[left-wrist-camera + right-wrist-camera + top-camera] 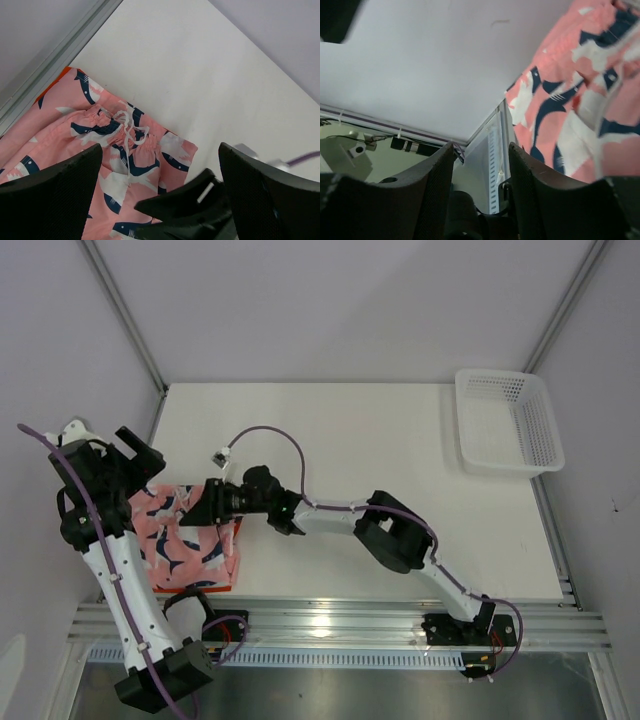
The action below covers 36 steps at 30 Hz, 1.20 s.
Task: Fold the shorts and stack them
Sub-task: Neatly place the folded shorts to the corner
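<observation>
The pink shorts with the navy-and-white fish print (185, 540) lie folded at the table's front left, on top of the orange shorts, of which only an edge shows (212, 587). My left gripper (140, 453) hovers open and empty above the back left of the pile. In the left wrist view the pink shorts (125, 150) show their drawstring waistband, with an orange sliver (54, 83) at the edge. My right gripper (207, 504) is open and empty at the pile's right side; its fingers (190, 205) show in the left wrist view. The right wrist view shows the pink shorts (580, 100) beside the open jaws.
A white mesh basket (508, 420) stands at the table's back right corner. The metal rail (330, 625) runs along the front edge. A frame post (125, 315) and wall border the table close to the left of the pile.
</observation>
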Tool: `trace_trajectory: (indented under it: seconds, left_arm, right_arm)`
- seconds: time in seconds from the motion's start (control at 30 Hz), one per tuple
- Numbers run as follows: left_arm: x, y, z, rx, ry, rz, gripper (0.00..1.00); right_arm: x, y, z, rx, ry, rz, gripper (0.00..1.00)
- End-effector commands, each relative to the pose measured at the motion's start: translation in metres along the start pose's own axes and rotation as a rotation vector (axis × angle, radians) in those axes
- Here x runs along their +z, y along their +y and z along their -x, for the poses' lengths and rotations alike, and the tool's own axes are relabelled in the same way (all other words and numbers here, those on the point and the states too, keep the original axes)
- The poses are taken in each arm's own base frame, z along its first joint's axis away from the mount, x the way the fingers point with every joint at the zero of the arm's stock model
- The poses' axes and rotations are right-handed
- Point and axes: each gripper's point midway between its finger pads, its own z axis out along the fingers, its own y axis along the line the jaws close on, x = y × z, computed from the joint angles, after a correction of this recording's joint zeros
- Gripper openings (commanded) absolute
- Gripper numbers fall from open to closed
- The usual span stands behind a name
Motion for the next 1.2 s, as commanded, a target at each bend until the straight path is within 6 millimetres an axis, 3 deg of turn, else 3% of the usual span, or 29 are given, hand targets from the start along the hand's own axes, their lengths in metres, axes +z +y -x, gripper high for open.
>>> trace_trajectory:
  seconds: [0.0, 0.17, 0.23, 0.37, 0.53, 0.6, 0.63, 0.67, 0.7, 0.73, 0.77, 0.83, 0.87, 0.9, 0.93, 0.97, 1.0, 1.07, 1.1, 1.13, 1.17]
  left_arm:
    - [-0.015, -0.016, 0.010, 0.000, -0.026, -0.057, 0.99]
    - [-0.013, -0.017, 0.006, 0.001, -0.018, -0.072, 0.99]
    - [-0.012, -0.017, 0.004, 0.004, -0.014, -0.077, 0.99]
    - [-0.012, -0.018, 0.004, 0.005, -0.007, -0.081, 0.99]
    - [-0.018, -0.027, 0.014, 0.008, -0.026, -0.109, 0.99]
    - [-0.021, -0.027, 0.019, 0.017, -0.040, -0.107, 0.99]
    - [-0.023, -0.029, 0.019, 0.020, -0.040, -0.116, 0.99]
    - [-0.024, -0.032, 0.019, 0.023, -0.041, -0.130, 0.99]
    - [-0.026, -0.034, 0.017, 0.030, -0.040, -0.148, 0.99]
    - [-0.025, -0.037, 0.015, 0.033, -0.041, -0.171, 0.99]
    - [-0.024, -0.042, 0.006, 0.033, -0.018, -0.216, 0.99]
    - [-0.033, -0.055, 0.007, 0.044, -0.061, -0.295, 0.99]
    - [-0.029, -0.059, -0.009, 0.044, -0.028, -0.336, 0.99]
    - [-0.030, -0.060, -0.010, 0.054, -0.038, -0.343, 0.99]
    - [-0.032, -0.060, -0.013, 0.073, -0.051, -0.335, 0.99]
    - [-0.031, -0.067, -0.022, 0.106, -0.028, -0.341, 0.99]
    - [-0.026, -0.058, -0.021, 0.127, -0.046, -0.268, 0.99]
    - [-0.023, -0.068, -0.033, 0.149, -0.015, -0.291, 0.99]
    - [-0.020, -0.071, -0.041, 0.145, 0.009, -0.304, 0.99]
    - [-0.018, -0.080, -0.044, 0.120, 0.010, -0.333, 0.99]
    - [-0.023, -0.094, -0.054, 0.128, 0.031, -0.386, 0.99]
  right_arm:
    - [0.003, -0.021, -0.003, 0.138, -0.004, 0.099, 0.50]
    - [0.006, -0.095, -0.009, 0.169, -0.037, -0.130, 0.54]
    - [0.005, -0.099, -0.006, 0.170, -0.050, -0.137, 0.54]
    - [0.004, -0.072, 0.016, 0.151, -0.065, -0.035, 0.56]
    - [0.000, 0.026, 0.063, 0.000, -0.046, 0.156, 0.73]
    - [-0.009, 0.051, 0.074, -0.053, -0.054, 0.187, 0.78]
    - [-0.015, 0.048, 0.074, -0.060, -0.056, 0.160, 0.82]
    - [-0.028, 0.074, 0.088, -0.091, -0.080, 0.157, 0.83]
    - [-0.037, 0.075, 0.093, -0.147, -0.099, 0.131, 0.84]
    - [-0.046, 0.055, 0.091, -0.144, -0.120, 0.048, 0.85]
    - [-0.068, 0.075, 0.107, -0.180, -0.153, 0.015, 0.85]
    - [-0.094, 0.068, 0.113, -0.271, -0.194, -0.097, 0.87]
    - [-0.115, 0.031, 0.101, -0.245, -0.199, -0.252, 0.89]
    - [-0.141, 0.058, 0.114, -0.291, -0.252, -0.259, 0.89]
    - [-0.162, 0.054, 0.118, -0.330, -0.277, -0.306, 0.90]
    - [-0.188, 0.020, 0.100, -0.313, -0.276, -0.430, 0.92]
    - [-0.218, 0.047, 0.110, -0.354, -0.346, -0.445, 0.98]
    - [-0.256, 0.041, 0.098, -0.427, -0.365, -0.555, 1.00]
    - [-0.284, 0.019, 0.087, -0.429, -0.388, -0.674, 0.99]
    - [-0.311, 0.043, 0.094, -0.459, -0.462, -0.681, 0.99]
    - [-0.331, 0.038, 0.086, -0.464, -0.456, -0.743, 0.99]
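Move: The pink patterned shorts, already folded in the left near corner, have their middle about 6 cm to the right hand's left, some 3 cm farther out and roughly 15 cm below. The orange shorts lie under them, about 2 cm ahead of that hand, 8 cm to its left and 17 cm down. From the left hand, the pink shorts' middle is some 4 cm to the right, 3 cm back and 25 cm below. The right hand dips about 12 cm onto or close above the pink shorts while easing some 4 cm forward, then opens its half-open fingers fully as it rises and sweeps away to the right, ending 27 cm right of and 11 cm above its start, fingers swung about 35 degrees clockwise. The left hand, open and high over the stack, hardly stirs at first, then swings about 10 cm right, turning some 20 degrees clockwise. ##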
